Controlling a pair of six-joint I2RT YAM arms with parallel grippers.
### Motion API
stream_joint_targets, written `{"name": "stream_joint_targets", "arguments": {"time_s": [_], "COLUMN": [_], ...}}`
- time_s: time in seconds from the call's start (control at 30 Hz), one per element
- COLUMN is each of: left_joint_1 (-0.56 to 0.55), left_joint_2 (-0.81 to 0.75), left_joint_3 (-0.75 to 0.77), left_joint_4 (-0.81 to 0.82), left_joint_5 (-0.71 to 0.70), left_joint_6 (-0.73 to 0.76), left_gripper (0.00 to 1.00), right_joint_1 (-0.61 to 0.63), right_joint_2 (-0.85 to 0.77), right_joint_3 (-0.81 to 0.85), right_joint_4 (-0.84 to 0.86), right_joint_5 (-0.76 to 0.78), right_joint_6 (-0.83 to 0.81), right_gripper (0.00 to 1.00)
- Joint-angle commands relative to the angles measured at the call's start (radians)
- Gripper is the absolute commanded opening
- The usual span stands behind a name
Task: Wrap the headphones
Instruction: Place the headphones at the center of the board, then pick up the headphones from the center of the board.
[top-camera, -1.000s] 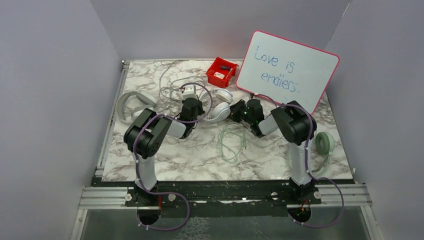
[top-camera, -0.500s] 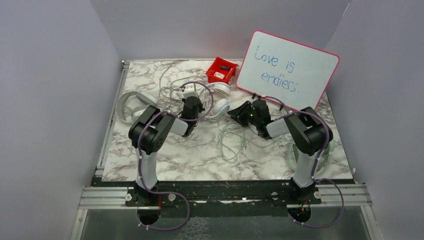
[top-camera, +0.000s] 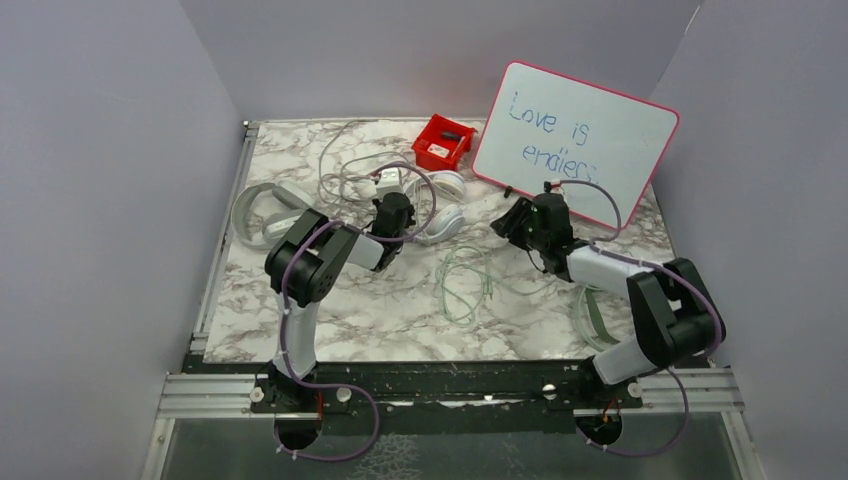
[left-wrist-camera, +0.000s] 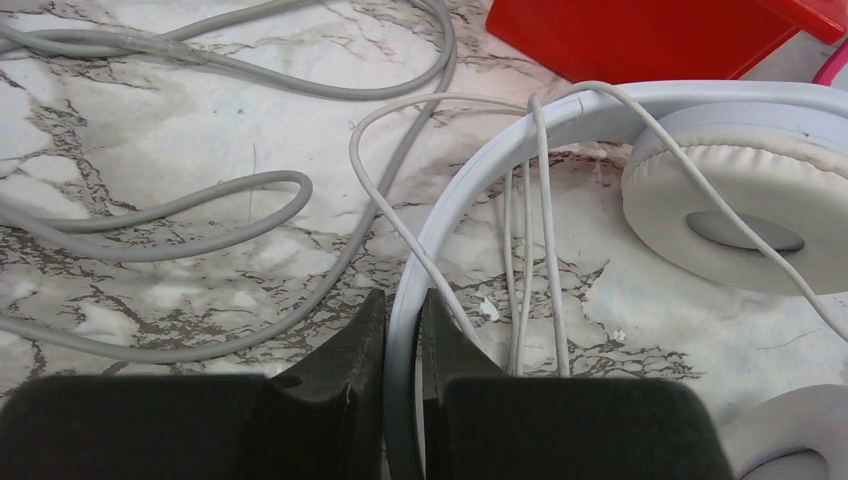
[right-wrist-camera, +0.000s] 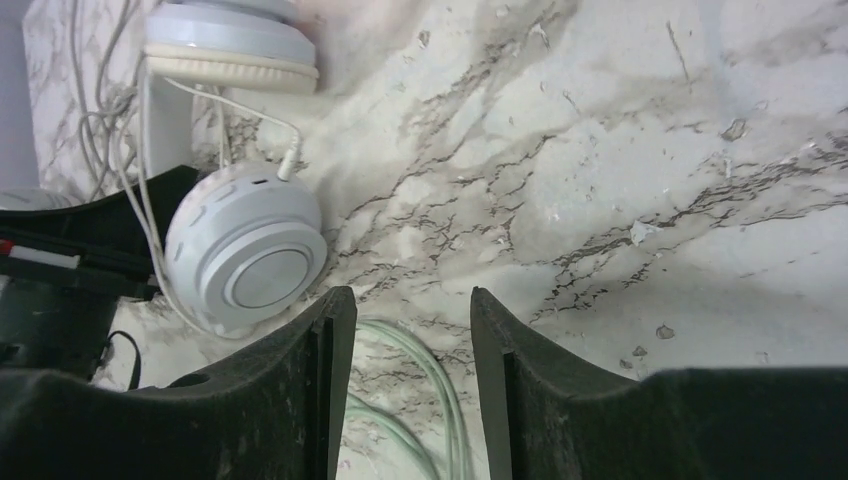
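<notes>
The white headphones (top-camera: 443, 203) lie on the marble table, behind the middle. My left gripper (left-wrist-camera: 403, 298) is shut on their white headband (left-wrist-camera: 520, 125), seen in the top view as the left gripper (top-camera: 394, 208) just left of the cups. The thin white cable (left-wrist-camera: 545, 210) crosses the band in several strands, next to a padded cup (left-wrist-camera: 735, 210). My right gripper (right-wrist-camera: 412, 295) is open and holds nothing. It hovers over a loose mint cable (right-wrist-camera: 440, 385), right of a white cup (right-wrist-camera: 250, 260). From above, the right gripper (top-camera: 512, 222) is apart from the headphones.
A grey-white headphone (top-camera: 262, 210) and tangled grey cables (left-wrist-camera: 230, 200) lie at the left. The mint cable coil (top-camera: 462, 280) is at centre, with mint headphones (top-camera: 590, 315) partly under the right arm. A red bin (top-camera: 442, 142) and a whiteboard (top-camera: 575, 135) stand at the back.
My right gripper opened and drew back to the right, away from the white headphones, as its arm swung outward. The left gripper shifted slightly to the right, still gripping the headband.
</notes>
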Motion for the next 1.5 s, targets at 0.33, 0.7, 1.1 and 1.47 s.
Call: {"name": "stream_joint_targets", "arguments": {"time_s": [0.33,0.7,1.1,1.47], "left_joint_1": [-0.005,0.039,0.124,0.319], "left_joint_2": [-0.128,-0.226,-0.558,-0.761], "left_joint_3": [-0.019,-0.038,-0.04,0.122], "left_joint_4": [-0.171,-0.422,-0.753,-1.17], "left_joint_5": [-0.005,0.011,0.16,0.406], "left_joint_6": [-0.037,-0.071,-0.016,0.078], "left_gripper": [0.48,0.61,0.72,0.85], "right_joint_1": [-0.004,-0.004,-0.003,-0.003], "right_joint_2": [-0.318,-0.405,-0.415,-0.375], "right_joint_3": [0.006,-0.001,0.007,0.042], "right_joint_4": [-0.152,-0.159,-0.158,-0.165], "right_joint_5": [0.126,0.1,-0.039,-0.343], "right_joint_6": [-0.252,-0.324,-0.397,-0.458], "right_gripper": [0.5,0.5,0.5,0.54]}}
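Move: Between the left hand's fingers is the left side of the white headphones' band; the headphones' middle lies about 8 cm to this hand's right, 2 cm ahead and 1 cm lower. The red box stands some 19 cm ahead and 10 cm right, the grey headphones about 28 cm left, level with the hand. From the right hand, the white headphones are roughly 16 cm left, 5 cm ahead and 5 cm lower. Opening wide, the left fingers let go of the white headphones' band; the hand eases back low, then swings left and rises away from them, ending about 10 cm back, left and up, its fingers tipping down. The right hand, already free and half open, climbs some 11 cm while tilting its fingers up, then turns counter-clockwise as it eases back. ##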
